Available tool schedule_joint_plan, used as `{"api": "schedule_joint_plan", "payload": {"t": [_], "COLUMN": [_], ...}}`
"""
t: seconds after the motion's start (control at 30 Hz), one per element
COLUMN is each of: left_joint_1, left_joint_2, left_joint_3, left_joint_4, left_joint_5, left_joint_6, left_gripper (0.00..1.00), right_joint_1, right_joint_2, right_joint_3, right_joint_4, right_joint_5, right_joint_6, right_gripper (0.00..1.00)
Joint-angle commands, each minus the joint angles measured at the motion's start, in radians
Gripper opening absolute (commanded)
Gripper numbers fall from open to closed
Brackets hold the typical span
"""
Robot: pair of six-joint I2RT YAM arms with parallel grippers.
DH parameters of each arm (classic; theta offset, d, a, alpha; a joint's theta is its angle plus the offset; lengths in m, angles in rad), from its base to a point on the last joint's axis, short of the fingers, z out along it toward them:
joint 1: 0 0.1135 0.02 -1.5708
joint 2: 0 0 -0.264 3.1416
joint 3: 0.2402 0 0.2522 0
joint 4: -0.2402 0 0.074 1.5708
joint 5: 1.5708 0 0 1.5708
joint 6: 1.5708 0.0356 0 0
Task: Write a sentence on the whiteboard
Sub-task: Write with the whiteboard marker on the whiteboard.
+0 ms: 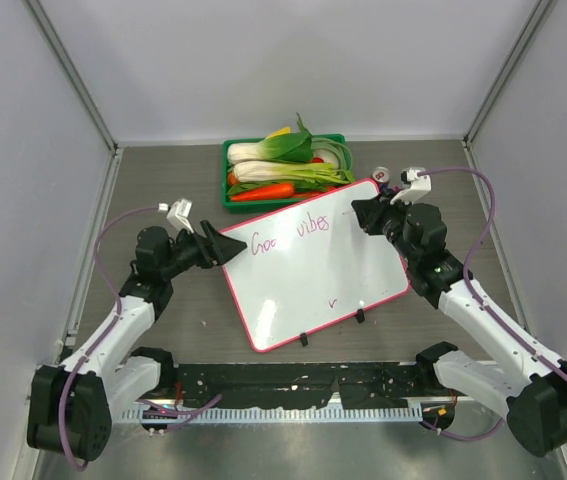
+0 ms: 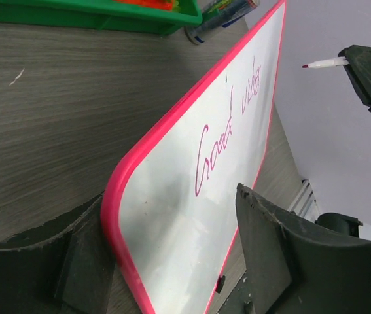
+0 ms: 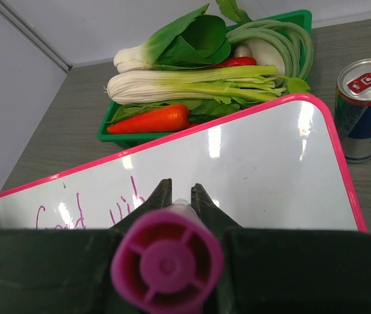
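The whiteboard (image 1: pixel 313 270) with its pink frame lies tilted at the table's middle. On it stands the sentence (image 1: pixel 288 235) in magenta, reading "Good vibes"; a small tick (image 1: pixel 333 299) sits lower down. My left gripper (image 1: pixel 225 248) is open, its jaws straddling the board's left corner (image 2: pixel 116 196); one finger (image 2: pixel 74 261) is under the frame and the other (image 2: pixel 283 248) stands off the white face. My right gripper (image 1: pixel 358 212) is shut on a magenta marker (image 3: pixel 167 261), above the board's far edge. The marker's tip (image 2: pixel 316 64) is in the air, off the board.
A green tray (image 1: pixel 231 150) of vegetables stands just behind the board. A drinks can (image 1: pixel 383 175) stands next to the board's far right corner (image 3: pixel 365 108). Two black clips (image 1: pixel 304 338) sit on the board's near edge. Grey walls close in both sides.
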Motion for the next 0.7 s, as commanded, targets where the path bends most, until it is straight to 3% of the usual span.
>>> {"api": "schedule_joint_plan", "payload": {"t": [0.0,0.17,0.33,0.67], "left_joint_1": [0.006,0.005,0.006,0.005], "left_joint_2": [0.019,-0.003,-0.065,-0.257], "left_joint_3": [0.009,0.012,0.012,-0.056], "left_joint_4": [0.123,0.001,-0.128,-0.193], "left_joint_5": [0.061,0.024,-0.048,-0.203], "left_joint_6": [-0.008,0.069,0.133,0.231], "left_gripper": [0.63,0.38,0.02,0.0], "right_joint_1": [-0.006,-0.009,-0.009,-0.009], "right_joint_2": [-0.029,-0.029,-0.026,-0.008], "right_joint_3": [0.042,0.041,0.039,0.05], "right_joint_4": [0.019,0.019,0.025,0.033], "right_joint_5": [-0.003,-0.003,-0.006,-0.014], "right_joint_6": [-0.017,-0.02,-0.02,-0.019], "right_gripper": [0.01,0.01,0.01,0.01]}}
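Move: The whiteboard's upper left corner is already between my open left fingers, nearer the left one; the board's middle lies about 18 cm to the right, 4 cm back and some 5 cm lower. The word "Good" is roughly 7 cm to the right, level fore and aft. The vegetable box stands 18 cm ahead and 12 cm right, about 10 cm below. From my right hand the board's middle is some 8 cm left, 11 cm back and 8 cm down. With my left hand almost still, I close the wide-open fingers around the whiteboard's left edge by the upper corner and pinch it, one finger on the written face and one behind. As they finish shutting I pull the edge up and back towards me, about 3 cm each way, with barely any wrist turn. ##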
